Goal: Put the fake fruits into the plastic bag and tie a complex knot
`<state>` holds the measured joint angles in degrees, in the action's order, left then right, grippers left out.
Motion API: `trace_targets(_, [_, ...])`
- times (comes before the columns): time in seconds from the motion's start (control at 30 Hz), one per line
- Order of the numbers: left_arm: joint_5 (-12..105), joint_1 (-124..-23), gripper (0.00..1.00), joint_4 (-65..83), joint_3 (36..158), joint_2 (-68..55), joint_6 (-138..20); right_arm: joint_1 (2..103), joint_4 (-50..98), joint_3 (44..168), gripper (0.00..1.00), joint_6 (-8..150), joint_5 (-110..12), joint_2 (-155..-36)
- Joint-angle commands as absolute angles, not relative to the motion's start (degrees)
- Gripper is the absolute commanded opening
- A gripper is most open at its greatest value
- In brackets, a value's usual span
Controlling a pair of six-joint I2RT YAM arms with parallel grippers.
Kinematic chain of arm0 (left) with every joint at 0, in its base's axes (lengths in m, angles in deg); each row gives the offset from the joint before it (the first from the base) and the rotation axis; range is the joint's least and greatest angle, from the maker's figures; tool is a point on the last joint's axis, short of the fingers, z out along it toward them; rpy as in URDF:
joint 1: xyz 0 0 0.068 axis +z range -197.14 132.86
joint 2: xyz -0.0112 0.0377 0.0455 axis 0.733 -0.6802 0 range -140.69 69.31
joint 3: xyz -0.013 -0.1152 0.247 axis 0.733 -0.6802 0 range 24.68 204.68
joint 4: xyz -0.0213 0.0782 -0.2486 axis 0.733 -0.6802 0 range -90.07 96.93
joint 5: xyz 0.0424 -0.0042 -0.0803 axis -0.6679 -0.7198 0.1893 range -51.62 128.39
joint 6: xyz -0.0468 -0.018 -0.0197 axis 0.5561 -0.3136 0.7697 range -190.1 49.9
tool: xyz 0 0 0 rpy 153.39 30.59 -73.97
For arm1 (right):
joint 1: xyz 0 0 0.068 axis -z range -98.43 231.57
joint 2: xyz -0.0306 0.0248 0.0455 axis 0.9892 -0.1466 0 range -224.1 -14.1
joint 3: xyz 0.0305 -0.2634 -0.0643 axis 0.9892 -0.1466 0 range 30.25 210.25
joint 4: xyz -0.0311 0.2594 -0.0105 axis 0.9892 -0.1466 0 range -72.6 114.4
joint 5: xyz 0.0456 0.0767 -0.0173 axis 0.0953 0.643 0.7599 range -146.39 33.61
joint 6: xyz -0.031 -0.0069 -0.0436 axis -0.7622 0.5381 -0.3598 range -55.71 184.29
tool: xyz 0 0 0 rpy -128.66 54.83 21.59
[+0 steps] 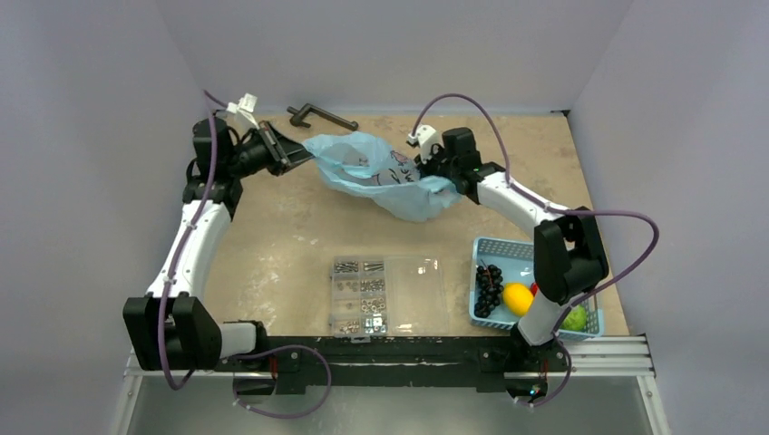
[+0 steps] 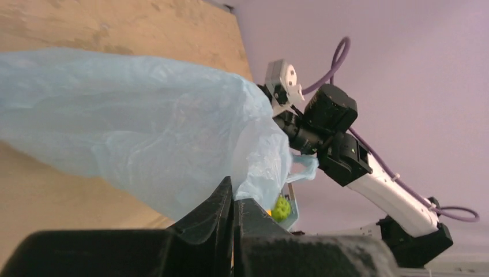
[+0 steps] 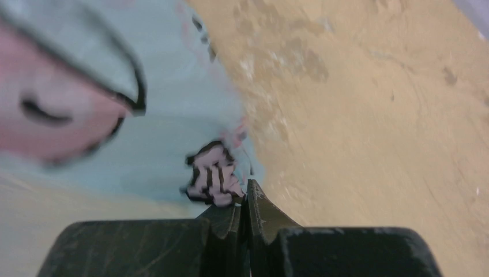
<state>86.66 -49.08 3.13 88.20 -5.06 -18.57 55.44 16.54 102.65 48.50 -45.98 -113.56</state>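
Observation:
The light-blue plastic bag (image 1: 376, 172) hangs stretched between both grippers above the far part of the table, its mouth facing up. My left gripper (image 1: 306, 156) is shut on the bag's left edge, and the thin plastic (image 2: 144, 138) runs into the closed tips (image 2: 233, 197). My right gripper (image 1: 435, 179) is shut on the right side, pinching the printed plastic (image 3: 213, 173) at its tips (image 3: 245, 199). The fake fruits lie in the blue basket (image 1: 497, 246): grapes (image 1: 488, 288), lemon (image 1: 518, 298), a red one (image 1: 533, 288) and a green one (image 1: 574, 318). A knot is not in view.
A clear compartment box of screws (image 1: 385, 294) sits at the near middle of the table. A black handled tool (image 1: 322, 116) lies by the back wall. The basket stands at the near right, partly under the right arm (image 1: 562, 258). Walls close in on three sides.

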Motion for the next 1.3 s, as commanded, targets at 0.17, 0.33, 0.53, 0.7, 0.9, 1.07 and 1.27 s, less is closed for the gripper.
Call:
trace_targets(0.17, [83.3, -40.0, 0.0, -8.0, 87.0, -1.3, -23.3, 64.4, -7.3, 108.4, 0.0, 29.7, -25.7, -108.5])
trace_targets(0.33, [84.4, -42.6, 0.0, -13.9, 90.0, -1.6, -28.0, 63.3, -5.9, 110.8, 0.0, 31.3, -17.8, -105.9])
trace_targets(0.53, [76.5, -51.9, 0.96, -28.9, 96.5, 3.7, -58.2, 62.6, -10.2, 114.6, 0.0, 36.3, -11.7, -106.2])
trace_targets(0.7, [65.4, -60.2, 1.0, -26.8, 98.0, 7.6, -75.2, 61.2, -12.9, 117.0, 0.0, 39.5, -8.2, -109.2])
trace_targets(0.9, [51.0, -78.2, 1.0, -24.5, 96.8, 6.6, -90.1, 60.7, -14.5, 118.8, 0.0, 42.8, -7.0, -111.8])
trace_targets(1.07, [48.2, -88.7, 1.0, -22.2, 90.4, 10.6, -89.3, 60.6, -15.7, 121.1, 0.0, 46.0, -8.1, -113.9])
trace_targets(1.27, [23.9, -102.8, 1.0, -10.8, 80.7, 8.8, -90.3, 60.0, -13.9, 120.4, 0.0, 49.8, -7.9, -113.7])
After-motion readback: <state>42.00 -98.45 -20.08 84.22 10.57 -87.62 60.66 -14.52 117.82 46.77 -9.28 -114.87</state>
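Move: The plastic bag is stretched between my two closed grippers. Its middle lies about 14 cm right of my left hand, 2 cm ahead and some 11 cm lower. From my right hand, it is about 6 cm left, 6 cm back and 6 cm higher. From that right hand, the screw box sits about 28 cm back and 9 cm left, and the fruit basket 26 cm back and 23 cm right, both some 12 cm below. I tug the bag's rim apart, each hand going about 5 cm outwards. Then my left fingers open wide and let go, and that hand swings back and right, ending lower by the bag's near side, rolling some 80 degrees about its fingers. My right hand keeps its pinch, drawing back and left while rising, then sinking a little as it turns counter-clockwise. ##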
